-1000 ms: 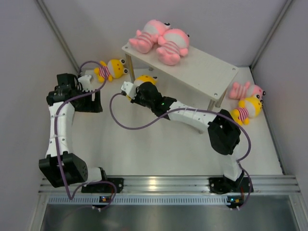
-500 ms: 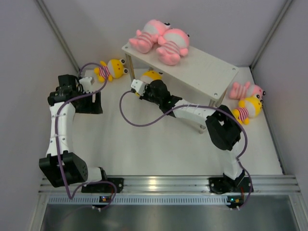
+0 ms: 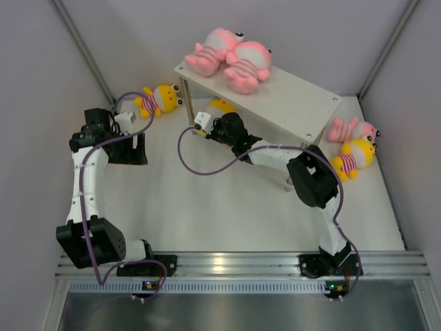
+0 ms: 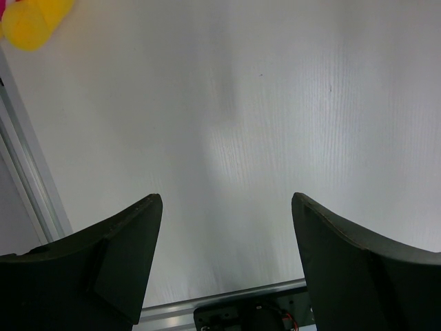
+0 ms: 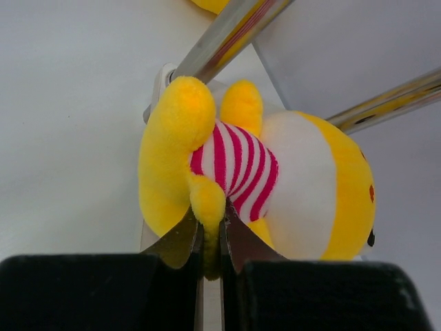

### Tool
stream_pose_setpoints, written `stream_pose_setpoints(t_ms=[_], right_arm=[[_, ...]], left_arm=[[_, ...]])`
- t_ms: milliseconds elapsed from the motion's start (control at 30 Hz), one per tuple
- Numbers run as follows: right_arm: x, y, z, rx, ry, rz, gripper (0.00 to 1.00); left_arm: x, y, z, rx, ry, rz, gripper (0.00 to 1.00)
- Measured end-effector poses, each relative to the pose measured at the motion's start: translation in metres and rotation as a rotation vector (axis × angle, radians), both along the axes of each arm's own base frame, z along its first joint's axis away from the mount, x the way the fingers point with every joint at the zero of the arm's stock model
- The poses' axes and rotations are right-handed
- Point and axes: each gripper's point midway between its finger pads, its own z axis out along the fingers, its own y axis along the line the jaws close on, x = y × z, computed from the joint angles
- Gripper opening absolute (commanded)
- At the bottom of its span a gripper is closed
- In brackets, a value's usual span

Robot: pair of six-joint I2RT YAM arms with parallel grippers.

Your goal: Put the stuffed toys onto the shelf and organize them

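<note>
My right gripper (image 3: 215, 121) is shut on a limb of a yellow stuffed toy (image 5: 262, 183) and holds it at the left end of the white shelf (image 3: 296, 96), under the top tier, beside a silver leg (image 5: 220, 38). In the top view that toy (image 3: 219, 107) shows half hidden under the shelf edge. Two pink toys (image 3: 231, 58) lie on the shelf's top at the far left. Another yellow toy (image 3: 160, 98) lies on the table left of the shelf. My left gripper (image 3: 129, 148) is open and empty above bare table, near that toy.
A pink toy (image 3: 351, 129) and a yellow toy (image 3: 355, 157) lie on the table right of the shelf, by the right wall. White walls close in the back and sides. A purple cable (image 3: 200, 169) loops over the table from my right arm.
My right gripper has carried the yellow toy away from me and to the right, further under the shelf's left end. The left arm has barely moved.
</note>
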Motion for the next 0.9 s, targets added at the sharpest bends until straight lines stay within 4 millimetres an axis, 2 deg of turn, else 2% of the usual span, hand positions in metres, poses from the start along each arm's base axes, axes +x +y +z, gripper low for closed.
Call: stream_pose_setpoints(t_ms=[67,167,200,233,300,433,533,633,733,833,900], right_arm=[[0.001,0.0,0.001,-0.002,-0.005,0.006,0.06],[0.002,-0.002,-0.001,-0.013,-0.013,0.011,0.27],[0.001,-0.003,-0.002,-0.022,-0.017,0.015,0.45],[0.0,-0.003,-0.004,-0.025,-0.015,0.015,0.58],[-0.003,-0.007,-0.008,-0.054,-0.02,0.02,0.73],[-0.02,-0.012,-0.012,-0.106,-0.006,0.024,0.83],[-0.035,-0.009,0.004,-0.118,-0.023,0.027,0.88],[-0.061,0.007,0.04,-0.103,-0.073,0.053,0.96],[-0.104,0.034,0.081,-0.085,-0.094,0.13,0.96],[-0.163,0.071,0.143,-0.011,-0.069,0.28,0.96],[-0.2,0.084,0.201,0.091,-0.063,0.379,0.97]], left_arm=[[0.0,0.0,0.0,0.0,0.001,0.0,0.81],[0.0,0.0,-0.001,0.001,0.002,-0.002,0.81],[-0.001,0.0,-0.001,0.0,0.003,-0.003,0.81],[-0.001,0.0,-0.002,-0.001,0.004,-0.004,0.81],[-0.001,-0.001,-0.002,-0.005,0.004,-0.009,0.81],[-0.001,-0.004,-0.002,-0.017,0.002,-0.021,0.81],[-0.001,-0.005,-0.003,-0.022,0.004,-0.026,0.81],[-0.001,-0.007,-0.003,-0.028,0.003,-0.031,0.81],[-0.001,-0.008,-0.003,-0.035,0.002,-0.036,0.81],[-0.002,-0.009,-0.005,-0.04,0.006,-0.039,0.81],[-0.003,-0.009,-0.006,-0.041,0.011,-0.041,0.81]])
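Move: At the left end of the lower shelf board, the yellow striped toy hangs by a leg from the right fingers, its middle about 7 cm ahead of that hand, 2 cm right and 3 cm lower. The shelf's left post foot is 5 cm ahead and 6 cm left; another yellow toy lies 15 cm ahead and 15 cm left. The nearer pink toy is 9 cm ahead, 10 cm right, 20 cm higher. From the left hand, the striped toy is some 22 cm ahead, 25 cm right. Opening wide from a shut grip on the yellow toy's leg, the right hand first dips about a centimetre and lets go. Then it pulls back and up, ever faster, away from the lower board, ending some 20 cm back and 20 cm higher, 8 cm farther left. The hand swings about 20 degrees counter-clockwise as it leaves, fingers wide open. ##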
